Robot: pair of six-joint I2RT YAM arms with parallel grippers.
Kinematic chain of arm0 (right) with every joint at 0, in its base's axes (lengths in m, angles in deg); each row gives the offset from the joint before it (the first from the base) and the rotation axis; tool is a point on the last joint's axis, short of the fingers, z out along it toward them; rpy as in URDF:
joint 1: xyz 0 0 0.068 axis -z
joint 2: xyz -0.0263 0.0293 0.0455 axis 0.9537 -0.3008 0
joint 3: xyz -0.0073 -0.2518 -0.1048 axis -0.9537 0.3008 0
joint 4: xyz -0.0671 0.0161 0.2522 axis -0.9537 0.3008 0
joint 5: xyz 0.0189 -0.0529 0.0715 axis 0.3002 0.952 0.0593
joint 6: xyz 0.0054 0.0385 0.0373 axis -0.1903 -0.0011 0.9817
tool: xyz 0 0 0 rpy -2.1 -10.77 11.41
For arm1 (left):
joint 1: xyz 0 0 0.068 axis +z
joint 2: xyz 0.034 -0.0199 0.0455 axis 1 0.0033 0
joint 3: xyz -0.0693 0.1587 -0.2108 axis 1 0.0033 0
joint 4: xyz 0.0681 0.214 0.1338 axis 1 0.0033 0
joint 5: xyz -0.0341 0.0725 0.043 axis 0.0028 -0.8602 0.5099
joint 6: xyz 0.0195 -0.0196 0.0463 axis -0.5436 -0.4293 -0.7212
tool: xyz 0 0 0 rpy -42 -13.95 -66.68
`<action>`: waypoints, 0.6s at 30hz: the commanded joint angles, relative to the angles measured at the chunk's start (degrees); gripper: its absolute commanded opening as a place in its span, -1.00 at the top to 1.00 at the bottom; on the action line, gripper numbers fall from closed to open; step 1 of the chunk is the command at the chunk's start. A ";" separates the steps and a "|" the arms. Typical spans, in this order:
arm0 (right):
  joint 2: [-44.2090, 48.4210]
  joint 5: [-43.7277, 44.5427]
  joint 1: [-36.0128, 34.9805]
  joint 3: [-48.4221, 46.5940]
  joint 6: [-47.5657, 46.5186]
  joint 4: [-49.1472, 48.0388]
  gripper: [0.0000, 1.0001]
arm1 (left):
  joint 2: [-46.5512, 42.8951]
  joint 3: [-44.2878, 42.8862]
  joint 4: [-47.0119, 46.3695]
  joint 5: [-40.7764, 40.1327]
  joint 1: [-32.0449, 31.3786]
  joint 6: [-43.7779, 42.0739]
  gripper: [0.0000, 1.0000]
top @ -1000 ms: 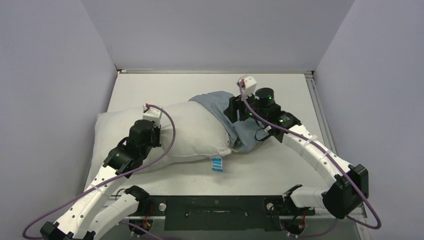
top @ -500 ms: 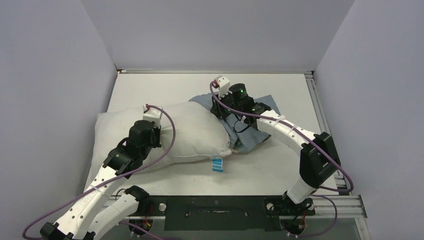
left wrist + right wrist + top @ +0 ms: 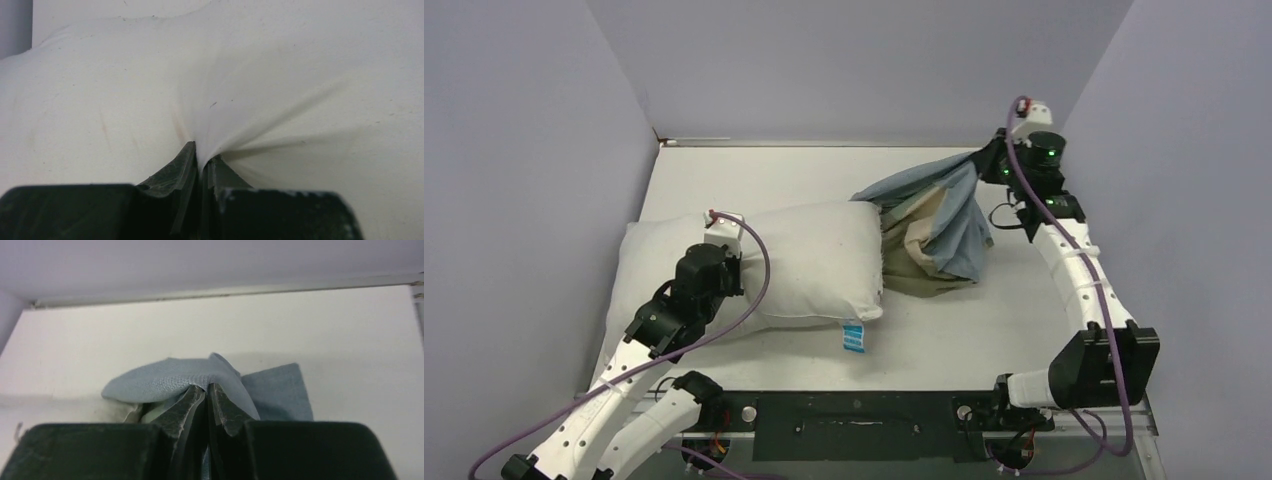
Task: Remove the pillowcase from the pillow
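The off-white pillow (image 3: 784, 262) lies on the table's left half, with a small blue tag (image 3: 854, 337) at its near edge. My left gripper (image 3: 724, 228) is shut on a pinch of the pillow (image 3: 250, 100), and creases fan out from the left gripper (image 3: 202, 154). The dusty-blue pillowcase (image 3: 934, 215) hangs stretched from the pillow's right end up to my right gripper (image 3: 990, 160) at the back right, showing tan inside. In the right wrist view the right gripper (image 3: 207, 388) is shut on a fold of the pillowcase (image 3: 165, 380).
Grey walls stand close on the left, back and right. A metal rail (image 3: 1064, 225) runs along the table's right edge beside the right arm. A black mounting plate (image 3: 854, 410) lies at the near edge between the arm bases.
My right gripper has shut on the pillowcase and swung up to the back right, pulling the cloth off the pillow's right end. The pillow shifted slightly; the left grip has held.
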State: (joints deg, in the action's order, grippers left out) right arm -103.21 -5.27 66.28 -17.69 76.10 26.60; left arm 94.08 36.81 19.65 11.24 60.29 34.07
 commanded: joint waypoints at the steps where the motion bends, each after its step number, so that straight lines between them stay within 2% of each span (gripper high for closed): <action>1: 5.63 -4.06 8.69 -3.40 7.75 -7.14 0.89 | -1.20 -1.68 -6.95 -5.26 0.60 0.51 1.00; 7: 5.29 -11.91 12.94 -9.89 12.47 -11.99 0.89 | 3.32 -5.35 -5.29 -7.91 2.00 2.14 1.00; 13: 3.25 -21.96 13.18 -18.49 17.45 -15.92 0.89 | 13.04 -15.88 -2.32 -3.64 7.75 4.50 1.00; 18: 5.06 -29.86 11.68 -16.63 20.34 -17.71 0.86 | 22.42 -25.61 -0.80 -1.78 9.59 5.99 1.00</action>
State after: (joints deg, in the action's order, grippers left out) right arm -99.82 -25.85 79.15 -34.81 92.67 14.68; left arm 113.25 20.90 23.70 9.41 68.77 37.50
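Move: My right hand already pinches the far right edge of the pillowcase. The middle of the case hangs some 18 cm below that hand, about 5 cm back and 7 cm to its left. The pillow's middle lies roughly 40 cm left, 10 cm back and 22 cm below. My left hand still grips the pillow, whose middle is about 3 cm ahead and 7 cm below it; from there the pillowcase is some 36 cm right and 11 cm ahead. I haul the pillowcase up about 20 cm with my right hand, swinging right and away from the pillow at first, then easing a little left and back, while the wrist tips up some 25 degrees and my pinch holds. My left hand keeps its grip on the pillow, shifting slightly left, then pushes forward about 5 cm, turning a little counter-clockwise. ##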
